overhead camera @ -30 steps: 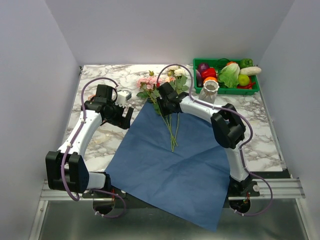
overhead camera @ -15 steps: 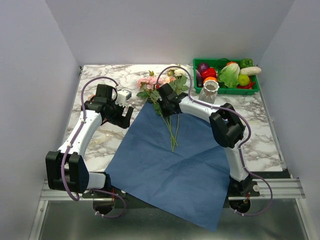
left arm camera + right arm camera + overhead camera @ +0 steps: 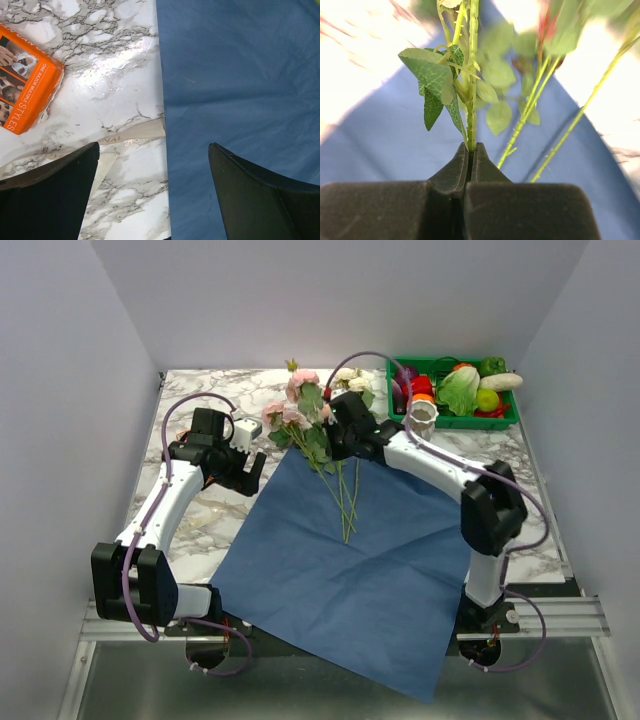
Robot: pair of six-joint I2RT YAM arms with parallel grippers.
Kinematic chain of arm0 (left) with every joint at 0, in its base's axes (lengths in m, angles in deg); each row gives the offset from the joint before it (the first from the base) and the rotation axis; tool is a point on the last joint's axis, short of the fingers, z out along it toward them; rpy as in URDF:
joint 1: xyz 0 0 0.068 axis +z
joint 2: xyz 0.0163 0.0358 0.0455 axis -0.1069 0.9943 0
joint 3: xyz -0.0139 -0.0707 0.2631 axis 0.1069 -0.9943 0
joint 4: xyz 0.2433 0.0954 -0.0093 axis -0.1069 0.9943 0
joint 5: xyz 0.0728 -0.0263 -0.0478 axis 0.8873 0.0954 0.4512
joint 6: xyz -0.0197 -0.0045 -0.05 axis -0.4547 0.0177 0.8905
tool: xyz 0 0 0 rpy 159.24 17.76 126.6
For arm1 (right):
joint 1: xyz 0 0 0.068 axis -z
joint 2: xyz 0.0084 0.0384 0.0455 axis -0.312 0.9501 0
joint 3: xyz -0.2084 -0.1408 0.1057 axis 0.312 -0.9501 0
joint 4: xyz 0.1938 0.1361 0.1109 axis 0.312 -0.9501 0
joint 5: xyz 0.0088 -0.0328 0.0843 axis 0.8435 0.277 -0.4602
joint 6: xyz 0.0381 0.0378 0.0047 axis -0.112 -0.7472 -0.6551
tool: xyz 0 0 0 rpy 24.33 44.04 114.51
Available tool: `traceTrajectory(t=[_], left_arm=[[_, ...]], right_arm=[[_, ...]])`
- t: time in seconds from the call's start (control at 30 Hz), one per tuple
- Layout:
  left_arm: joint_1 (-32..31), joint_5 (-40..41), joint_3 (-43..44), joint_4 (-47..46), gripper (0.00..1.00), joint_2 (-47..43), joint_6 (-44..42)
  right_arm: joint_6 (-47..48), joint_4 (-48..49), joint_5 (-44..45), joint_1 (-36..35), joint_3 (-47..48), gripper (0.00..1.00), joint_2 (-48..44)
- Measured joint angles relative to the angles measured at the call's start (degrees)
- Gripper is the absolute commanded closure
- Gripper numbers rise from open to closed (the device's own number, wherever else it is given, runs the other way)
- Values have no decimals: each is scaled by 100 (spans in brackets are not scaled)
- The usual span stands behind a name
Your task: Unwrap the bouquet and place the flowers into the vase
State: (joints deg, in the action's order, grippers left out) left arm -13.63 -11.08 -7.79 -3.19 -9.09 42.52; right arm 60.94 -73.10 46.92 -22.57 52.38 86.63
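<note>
The bouquet lies unwrapped: its blue paper [image 3: 350, 560] is spread flat on the marble table [image 3: 195, 525]. My right gripper [image 3: 345, 437] is shut on a green flower stem [image 3: 472, 100] and holds it raised above the paper's far edge. The pink and cream flowers [image 3: 300, 400] stand up to the left of and behind the gripper, and other thin stems [image 3: 345, 502] trail down onto the paper. The whitish vase [image 3: 421, 418] stands upright just right of that gripper. My left gripper [image 3: 250, 472] hangs open over the paper's left edge [image 3: 162, 105], holding nothing.
A green crate [image 3: 452, 421] of vegetables sits at the back right, behind the vase. An orange box [image 3: 25, 85] lies on the marble left of the paper, and a beige raffia strip [image 3: 135, 132] lies at the paper's edge. Grey walls close in three sides.
The right gripper has shut on a stem and moved straight up, lifting the flower heads off the table. The left arm has stayed still.
</note>
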Motion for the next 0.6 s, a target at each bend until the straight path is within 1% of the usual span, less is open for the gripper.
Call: traceTrajectory(t=[0.1, 0.2, 0.23, 0.27, 0.37, 0.5, 0.6], left_arm=[[33, -2, 13, 7, 1, 0, 2], [131, -15, 68, 13, 1, 0, 4], [179, -28, 90, 20, 1, 2, 4], [227, -61, 109, 33, 1, 4, 7], [348, -131, 177, 76, 1, 13, 9], [413, -208, 243, 140, 1, 13, 9], [417, -249, 247, 146, 1, 13, 9]], right_arm=[[2, 223, -37, -13, -46, 99, -739], [98, 732, -57, -20, -186, 99, -1543], [170, 1051, -52, -24, -354, 99, -1923], [223, 1150, -44, -31, -424, 99, -2079], [605, 1875, 356, -46, -820, 99, -2758], [1471, 3143, 1276, -24, -1062, 99, -3086], [2061, 4061, 1725, 144, -1202, 99, -3110]])
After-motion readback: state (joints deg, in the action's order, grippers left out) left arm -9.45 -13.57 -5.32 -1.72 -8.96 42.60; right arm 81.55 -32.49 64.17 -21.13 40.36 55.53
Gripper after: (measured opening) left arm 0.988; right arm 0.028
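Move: The vase, where the held pink rose is to go, stands about 18 cm to the right of the right hand and some 4 cm farther out, its middle 2 cm higher than the hand. The remaining flowers lie on the cloth about 8 cm below, their middle some 9 cm straight ahead. Beyond the vase, the green basket sits about 25 cm ahead and 33 cm right. From the left hand the vase is about 38 cm right and 12 cm ahead. Fast upward goes the right hand, some 32 cm in all, its shut fingers keeping their pinch on the rose stem. Roughly halfway up it also begins swinging right, by nearly 10 cm, towards the vase's side of the table, while the wrist tips the fingers up by almost 60 degrees, from slanting down to about level, so as to stand the stem up. ##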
